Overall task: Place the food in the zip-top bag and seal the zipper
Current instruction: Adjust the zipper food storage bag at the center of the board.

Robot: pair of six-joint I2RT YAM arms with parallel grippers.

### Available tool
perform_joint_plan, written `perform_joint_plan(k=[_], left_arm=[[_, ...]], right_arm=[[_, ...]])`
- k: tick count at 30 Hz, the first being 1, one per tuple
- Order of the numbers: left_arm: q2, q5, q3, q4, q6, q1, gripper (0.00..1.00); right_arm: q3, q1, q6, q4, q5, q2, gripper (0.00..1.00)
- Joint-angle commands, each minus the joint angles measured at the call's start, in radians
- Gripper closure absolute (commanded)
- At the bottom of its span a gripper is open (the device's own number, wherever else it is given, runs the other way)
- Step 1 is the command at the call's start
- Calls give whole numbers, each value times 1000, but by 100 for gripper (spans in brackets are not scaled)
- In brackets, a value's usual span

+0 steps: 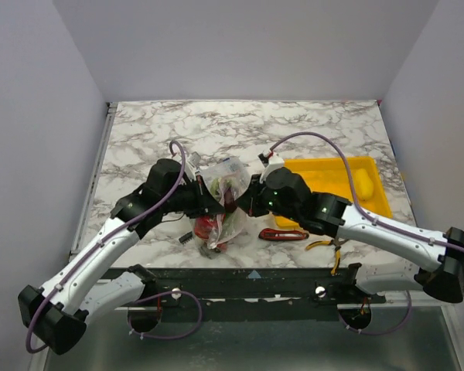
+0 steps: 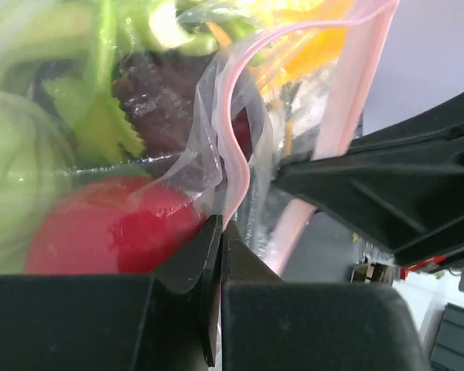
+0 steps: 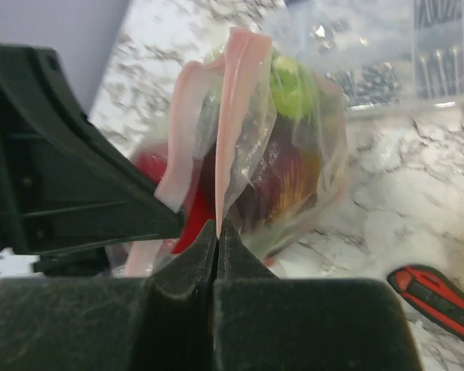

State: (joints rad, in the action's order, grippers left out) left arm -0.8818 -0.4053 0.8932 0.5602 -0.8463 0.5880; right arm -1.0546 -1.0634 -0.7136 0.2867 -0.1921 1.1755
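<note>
The clear zip-top bag (image 1: pixel 220 212) hangs between both grippers over the marble table. Inside it are a red tomato (image 2: pixel 100 232), a purple eggplant (image 3: pixel 282 178) and green pieces (image 2: pixel 100 116). My left gripper (image 2: pixel 220 226) is shut on the pinkish zipper (image 2: pixel 236 139) at the bag's mouth. My right gripper (image 3: pixel 216 229) is shut on the same zipper (image 3: pixel 236 116), close beside the left one. In the top view the left gripper (image 1: pixel 215 202) and right gripper (image 1: pixel 241 202) nearly touch. A yellow fruit (image 1: pixel 363 184) lies in the yellow tray (image 1: pixel 325 174).
A red-handled knife (image 1: pixel 282 234) and yellow-handled pliers (image 1: pixel 325 244) lie on the table in front of the tray. A clear compartment box (image 3: pixel 402 54) of small parts stands behind the bag. A small dark part (image 1: pixel 185 237) lies left of the bag.
</note>
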Motion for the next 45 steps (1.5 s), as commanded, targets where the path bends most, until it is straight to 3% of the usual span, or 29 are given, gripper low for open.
perform_joint_plan(k=[1, 4, 6, 9, 16, 21, 25, 32, 40, 45], left_arm=[[-10, -43, 161, 4, 9, -2, 100], [-5, -37, 353, 69, 26, 23, 100], [9, -40, 402, 87, 21, 24, 100], [32, -23, 348, 88, 18, 24, 100], [0, 4, 16, -47, 17, 18, 100], [12, -30, 137, -36, 42, 25, 100], [25, -54, 211, -17, 74, 27, 100], [-4, -25, 224, 1, 121, 35, 100], [-31, 79, 183, -5, 200, 95, 80], [-15, 163, 155, -19, 239, 148, 54]], right_arm=[[-97, -6, 54, 48, -24, 24, 100], [-175, -6, 63, 29, 6, -29, 100], [-195, -6, 47, 23, 30, -58, 100], [-121, -7, -3, -30, 48, -100, 100], [92, -6, -39, -43, -47, -75, 100], [-41, -6, -19, 12, -33, -59, 100], [-144, -6, -96, 69, -44, -20, 100], [-96, -6, -320, -31, -51, 12, 100], [-36, -6, -475, -113, -99, 10, 100], [-14, -6, -577, -112, -144, 5, 100]])
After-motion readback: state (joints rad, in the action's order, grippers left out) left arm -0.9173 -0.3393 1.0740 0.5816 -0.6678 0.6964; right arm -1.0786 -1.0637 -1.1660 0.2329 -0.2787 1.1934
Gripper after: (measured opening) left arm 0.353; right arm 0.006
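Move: The pinched zipper edges belong to the zip-top bag, whose food-filled middle is about 4 cm ahead of the left hand and some 9 cm below it; from the right hand that middle is about 3 cm ahead, 7 cm left and 10 cm down. Down on the board, from the right hand, the red knife lies roughly 15 cm right and 2 cm back, the parts box 16 cm ahead and 8 cm left. The black strip is about 12 cm left of the left hand and 3 cm back. Each hand keeps its pinch on the zipper edge while both jog the bag up and down almost together: up about 15 cm on the left and 10 on the right, back to the starting height or just below, then a smaller lift. Near the top of that second lift the left fingers begin opening, letting go of their edge as the hand sinks a few centimetres; the right stays shut on its strip and rolls its wrist some 25 degrees. ##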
